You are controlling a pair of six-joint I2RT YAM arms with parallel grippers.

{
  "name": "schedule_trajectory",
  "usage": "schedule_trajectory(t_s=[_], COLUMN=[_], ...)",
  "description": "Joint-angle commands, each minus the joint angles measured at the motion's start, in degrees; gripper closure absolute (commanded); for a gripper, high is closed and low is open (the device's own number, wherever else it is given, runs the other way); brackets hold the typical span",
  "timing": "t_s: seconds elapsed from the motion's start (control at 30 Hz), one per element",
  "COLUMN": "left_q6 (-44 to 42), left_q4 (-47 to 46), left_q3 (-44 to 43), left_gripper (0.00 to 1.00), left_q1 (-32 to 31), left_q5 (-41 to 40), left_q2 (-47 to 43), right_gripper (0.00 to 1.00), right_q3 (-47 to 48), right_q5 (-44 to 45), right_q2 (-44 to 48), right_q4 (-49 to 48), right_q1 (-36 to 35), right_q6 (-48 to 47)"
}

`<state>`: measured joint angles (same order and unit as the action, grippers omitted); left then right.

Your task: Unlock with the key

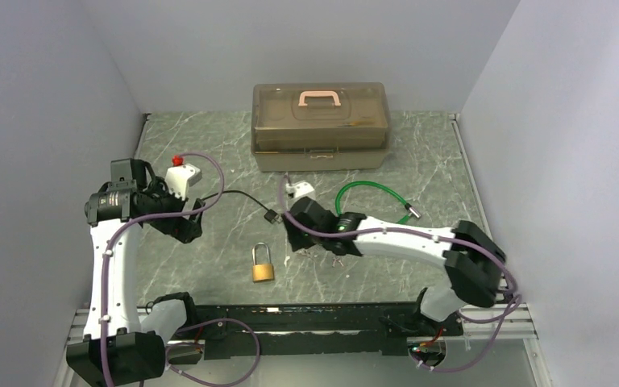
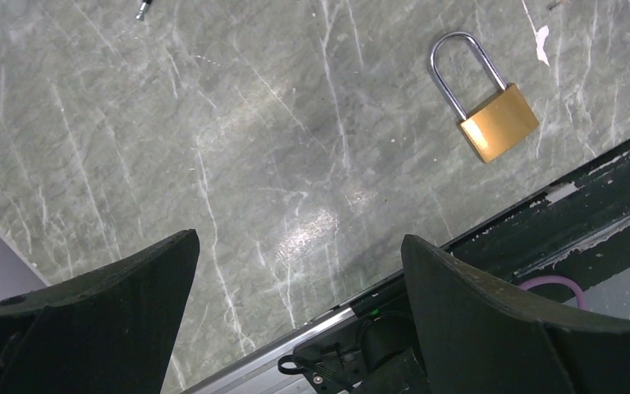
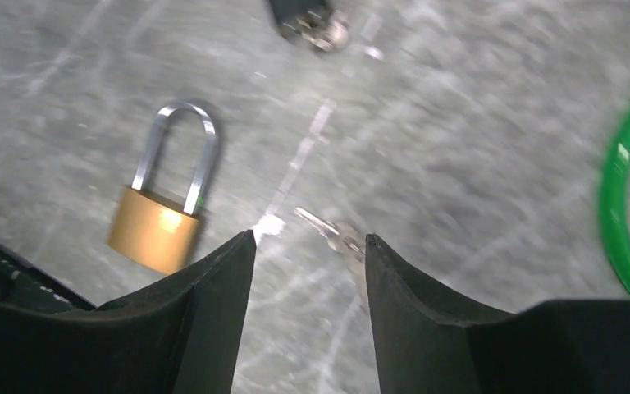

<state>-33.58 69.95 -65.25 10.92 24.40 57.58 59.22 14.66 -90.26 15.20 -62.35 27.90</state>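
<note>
A brass padlock with a closed steel shackle lies flat on the marble table, near the front edge. In the right wrist view a small silver key, blurred, lies on the table beside the right fingertip and to the right of the padlock. My right gripper hovers low over that spot, its jaws apart with the key showing between them. My left gripper stands wide open and holds nothing, well to the left of the padlock.
A brown toolbox with a pink handle stands at the back. A green cable loop lies right of the right gripper. A black cord with a plug crosses the middle. A black rail runs along the front edge.
</note>
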Motion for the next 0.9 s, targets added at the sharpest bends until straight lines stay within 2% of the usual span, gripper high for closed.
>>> schedule_trajectory(t_s=[0.0, 0.17, 0.4, 0.87], left_q6=[-1.23, 0.00, 1.14, 1.51], left_q4=[0.59, 0.03, 0.07, -0.08], left_q3=[1.28, 2.15, 2.28, 2.77], left_gripper=[0.01, 0.01, 0.01, 0.01], left_q1=[-1.83, -4.59, -6.75, -7.39], left_q5=[1.61, 1.24, 0.86, 0.42], left_q2=[-1.08, -1.43, -1.57, -2.27], right_gripper=[0.46, 0.46, 0.46, 0.48], right_q3=[-7.77, -12.93, -10.34, -7.28], right_q5=[1.24, -3.81, -7.11, -5.36], right_q2=[8.00, 11.98, 5.85, -5.27], right_q4=[5.69, 1.63, -0.96, -4.73], right_q1=[2.86, 2.76, 2.49, 2.60], right_q6=[5.73, 3.58, -0.98, -5.50])
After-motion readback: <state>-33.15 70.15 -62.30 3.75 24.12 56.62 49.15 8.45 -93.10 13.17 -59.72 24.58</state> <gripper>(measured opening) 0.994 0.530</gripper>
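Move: The pair of keys by the white chip lies some 4 cm to the right of the right hand, about level with it fore and aft and roughly 9 cm below. The padlock lies about 8 cm left and 3 cm back of that hand, the cable lock's black block about 10 cm ahead and 6 cm left, and the second pair of keys about 12 cm right and 2 cm back. From the left hand the near keys are some 28 cm to the right, level with it, and about 18 cm down. Towards the keys beside the white chip, the right hand first swings quickly right, away from the padlock, about 7 cm, easing back a little. It then sinks to end about 8 cm lower, creeping back left and slightly forward, with its half-open fingers tilting some 10 degrees steeper. The empty left hand, wide open, drifts about 3 cm to the right. ##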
